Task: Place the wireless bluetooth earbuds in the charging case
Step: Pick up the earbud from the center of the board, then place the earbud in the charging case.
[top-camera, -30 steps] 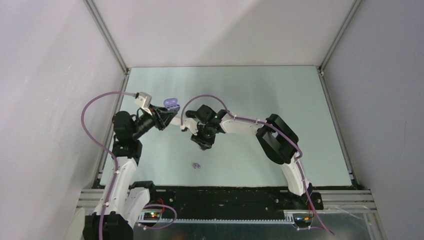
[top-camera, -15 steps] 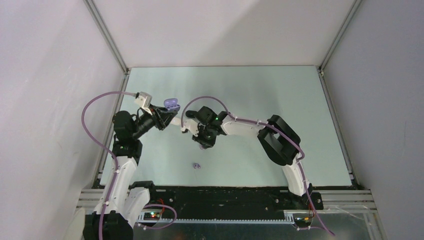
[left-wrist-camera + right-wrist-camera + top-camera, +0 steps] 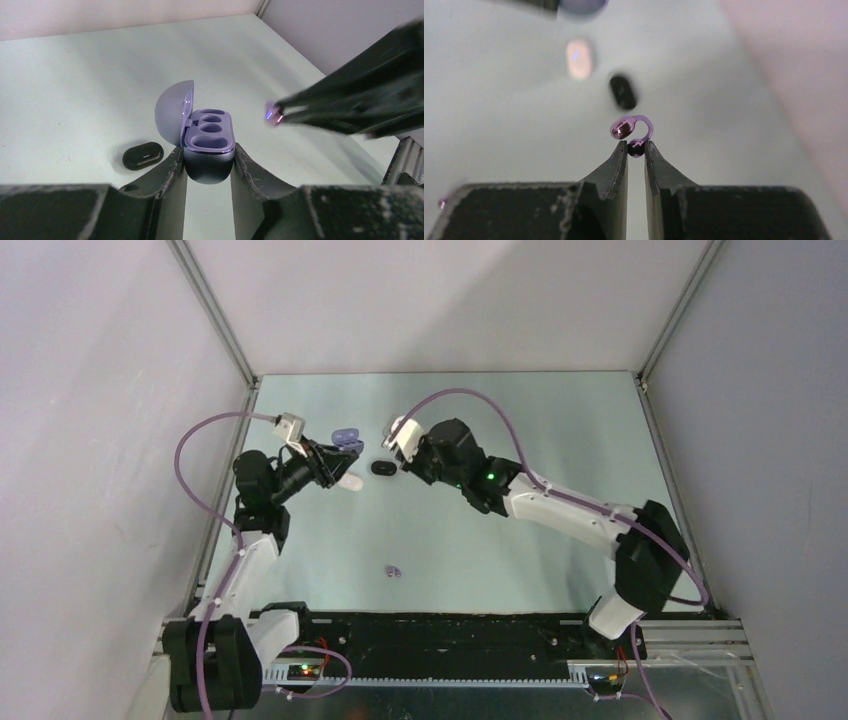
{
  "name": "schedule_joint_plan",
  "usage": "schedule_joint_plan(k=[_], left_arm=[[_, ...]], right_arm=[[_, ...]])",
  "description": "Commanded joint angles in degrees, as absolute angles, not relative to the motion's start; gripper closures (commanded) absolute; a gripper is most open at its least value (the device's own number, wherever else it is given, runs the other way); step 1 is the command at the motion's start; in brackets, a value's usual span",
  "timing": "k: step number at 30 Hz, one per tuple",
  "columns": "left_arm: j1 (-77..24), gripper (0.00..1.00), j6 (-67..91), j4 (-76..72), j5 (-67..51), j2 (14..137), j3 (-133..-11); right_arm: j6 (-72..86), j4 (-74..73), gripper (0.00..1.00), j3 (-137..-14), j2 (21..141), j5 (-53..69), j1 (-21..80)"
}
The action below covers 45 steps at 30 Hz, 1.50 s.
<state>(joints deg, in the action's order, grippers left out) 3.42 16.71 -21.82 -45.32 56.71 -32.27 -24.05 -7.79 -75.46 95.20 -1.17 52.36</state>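
My left gripper is shut on the lower body of a lavender charging case, held above the table at the back left. Its lid stands open and both wells are empty. My right gripper is shut on a shiny lavender earbud, pinched at the very fingertips. In the left wrist view that earbud hangs just right of the open case, apart from it. A second lavender earbud lies on the table near the front.
A shut black case lies on the table between the two grippers, and it also shows beside the left fingers. A white-pink case lies below the left gripper. The enclosure walls stand close on the left and at the back.
The right gripper closed on the earbud, then the arm swung up and back from mid-table to beside the held case. The left arm shifted slightly with the case.
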Motion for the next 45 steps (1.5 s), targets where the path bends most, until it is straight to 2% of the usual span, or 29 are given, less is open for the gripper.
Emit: schedule_joint_plan(k=[1, 10, 17, 28, 45], left_arm=[[3.2, 1.0, 20.4, -30.8, -47.5, 59.4, -35.7], [-1.0, 1.0, 19.8, -40.9, -54.8, 61.3, -36.7], [-5.0, 1.0, 16.6, -42.0, -52.1, 57.8, -34.8], [-6.3, 1.0, 17.0, -39.8, -45.4, 53.2, -35.2], [-7.5, 1.0, 17.7, -36.2, -43.0, 53.8, -37.4]], right_arm=[[-26.2, 9.7, 1.0, -73.7, 90.0, -6.1, 52.8], [-38.5, 25.2, 1.0, -72.9, 88.3, -8.2, 56.2], [-50.5, 36.0, 1.0, -71.5, 89.2, -9.2, 58.4], [-60.5, 37.4, 1.0, -69.5, 89.1, -5.4, 60.0], [-67.3, 36.2, 1.0, -69.4, 90.2, 3.4, 60.1]])
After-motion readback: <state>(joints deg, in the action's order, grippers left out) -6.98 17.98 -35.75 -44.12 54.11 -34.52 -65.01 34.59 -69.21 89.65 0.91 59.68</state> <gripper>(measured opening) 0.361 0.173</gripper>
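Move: The right hand already holds the earbud; the open purple case it is being brought to, gripped in the left hand, lies about 9 cm to its left, about level fore-and-aft and some 4 cm higher. On the table roughly 18 cm below the right hand are the black case, about 8 cm ahead and 6 cm left, and the white case, 5 cm ahead and 11 cm left. From the left hand, the held earbud is about 9 cm to the right and 4 cm lower. Still pinching the earbud, the right hand climbs about 19 cm, most of it in the first half, easing left and slightly back towards the purple case while its wrist tips the fingers up by some 55 degrees, from slanting down to roughly level or a little above. The left hand keeps its grip on the case and, after a brief nudge forward, swings right towards the earbud and rises about 8 cm, drawing back a few centimetres and tilting its fingertips up nearly 20 degrees with a slight clockwise turn, then nearly stops. ##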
